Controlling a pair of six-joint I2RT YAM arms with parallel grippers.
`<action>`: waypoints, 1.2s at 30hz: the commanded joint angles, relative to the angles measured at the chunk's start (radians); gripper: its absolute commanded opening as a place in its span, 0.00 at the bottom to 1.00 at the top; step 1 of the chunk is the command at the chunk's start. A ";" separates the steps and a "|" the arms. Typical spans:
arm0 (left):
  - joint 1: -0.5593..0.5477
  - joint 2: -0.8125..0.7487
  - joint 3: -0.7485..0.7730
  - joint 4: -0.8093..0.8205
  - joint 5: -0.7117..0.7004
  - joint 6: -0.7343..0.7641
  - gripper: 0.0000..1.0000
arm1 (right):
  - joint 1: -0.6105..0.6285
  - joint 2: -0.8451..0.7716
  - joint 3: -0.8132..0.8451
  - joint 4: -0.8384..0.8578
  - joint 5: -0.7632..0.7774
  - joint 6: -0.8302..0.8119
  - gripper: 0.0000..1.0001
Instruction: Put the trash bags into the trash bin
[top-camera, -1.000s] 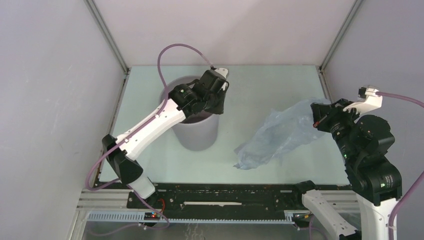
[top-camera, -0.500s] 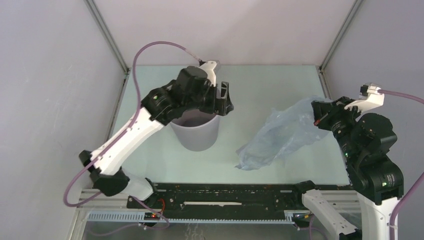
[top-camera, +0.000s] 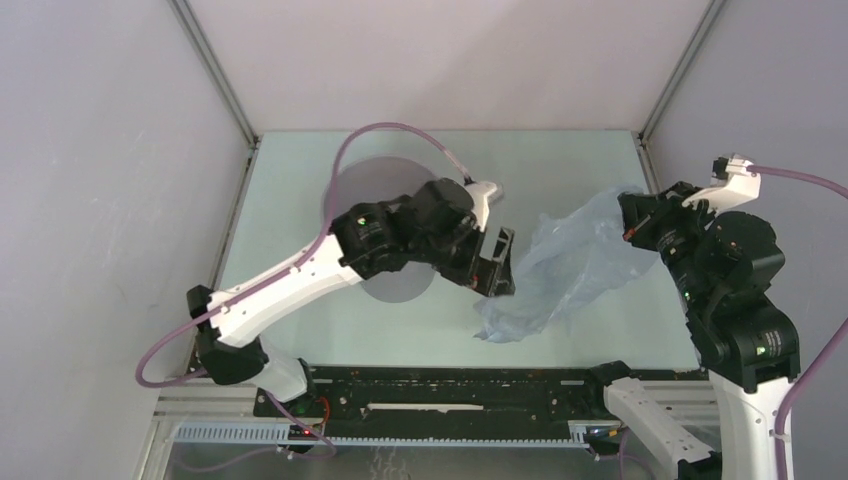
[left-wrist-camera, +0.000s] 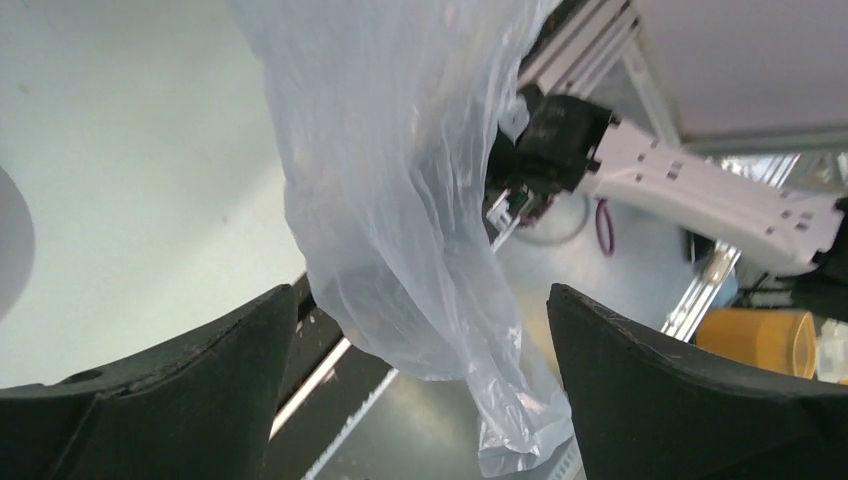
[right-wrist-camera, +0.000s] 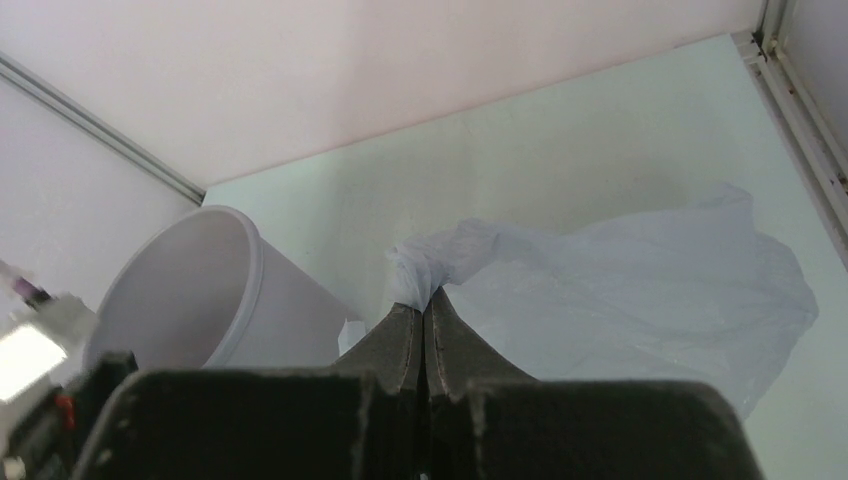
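Observation:
The pale blue translucent trash bag (top-camera: 570, 262) hangs from my right gripper (top-camera: 632, 222), which is shut on its bunched top corner; the pinch shows in the right wrist view (right-wrist-camera: 427, 298), with the bag (right-wrist-camera: 640, 270) draping to the table. My left gripper (top-camera: 495, 264) is open at the bag's lower left end. In the left wrist view the bag (left-wrist-camera: 400, 200) hangs between the spread fingers (left-wrist-camera: 200, 380) of the left gripper (left-wrist-camera: 420, 295), untouched. The grey round trash bin (top-camera: 372, 180) stands left of centre, largely hidden by my left arm; its open mouth shows in the right wrist view (right-wrist-camera: 190, 290).
Grey enclosure walls and metal frame posts (top-camera: 215, 75) bound the pale green table on three sides. A black rail (top-camera: 450, 390) runs along the near edge. The right arm's base (left-wrist-camera: 660, 175) and a yellow object (left-wrist-camera: 760, 338) lie beyond the table's edge.
My left arm has swung from above the bin to the right and down, reaching the bag's lower end with its jaws open. My right gripper keeps hold of the bag, shifted slightly.

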 joint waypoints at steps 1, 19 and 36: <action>-0.066 -0.009 0.019 -0.080 -0.008 -0.045 1.00 | -0.006 0.023 0.027 0.048 0.001 -0.002 0.00; -0.106 -0.073 -0.222 -0.040 -0.036 -0.113 0.78 | -0.011 -0.014 -0.008 0.051 0.006 0.053 0.00; -0.098 -0.114 0.268 0.031 -0.545 0.326 0.00 | -0.011 -0.078 0.114 -0.080 -0.042 0.043 0.00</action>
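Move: The trash bag's loose lower end hangs some 5 cm back, 3 cm left and 9 cm below the open left gripper. The right gripper, still pinching the bag's other end, stands about 7 cm ahead of the left gripper, 19 cm to its right and 10 cm higher. The trash bin is some 15 cm ahead, 18 cm left and 18 cm below the left gripper. From the right gripper, the loose end lies about 12 cm back, 22 cm left and 18 cm below. Lower the open left gripper about 8 cm while drawing it back some 5 cm and slightly left, down to the bag's hanging end, and close its fingers on the plastic. Then lift about 14 cm and push forward some 7 cm, tipping the wrist upward. Keep the right gripper's pinch, easing that hand back about 4 cm late on. ##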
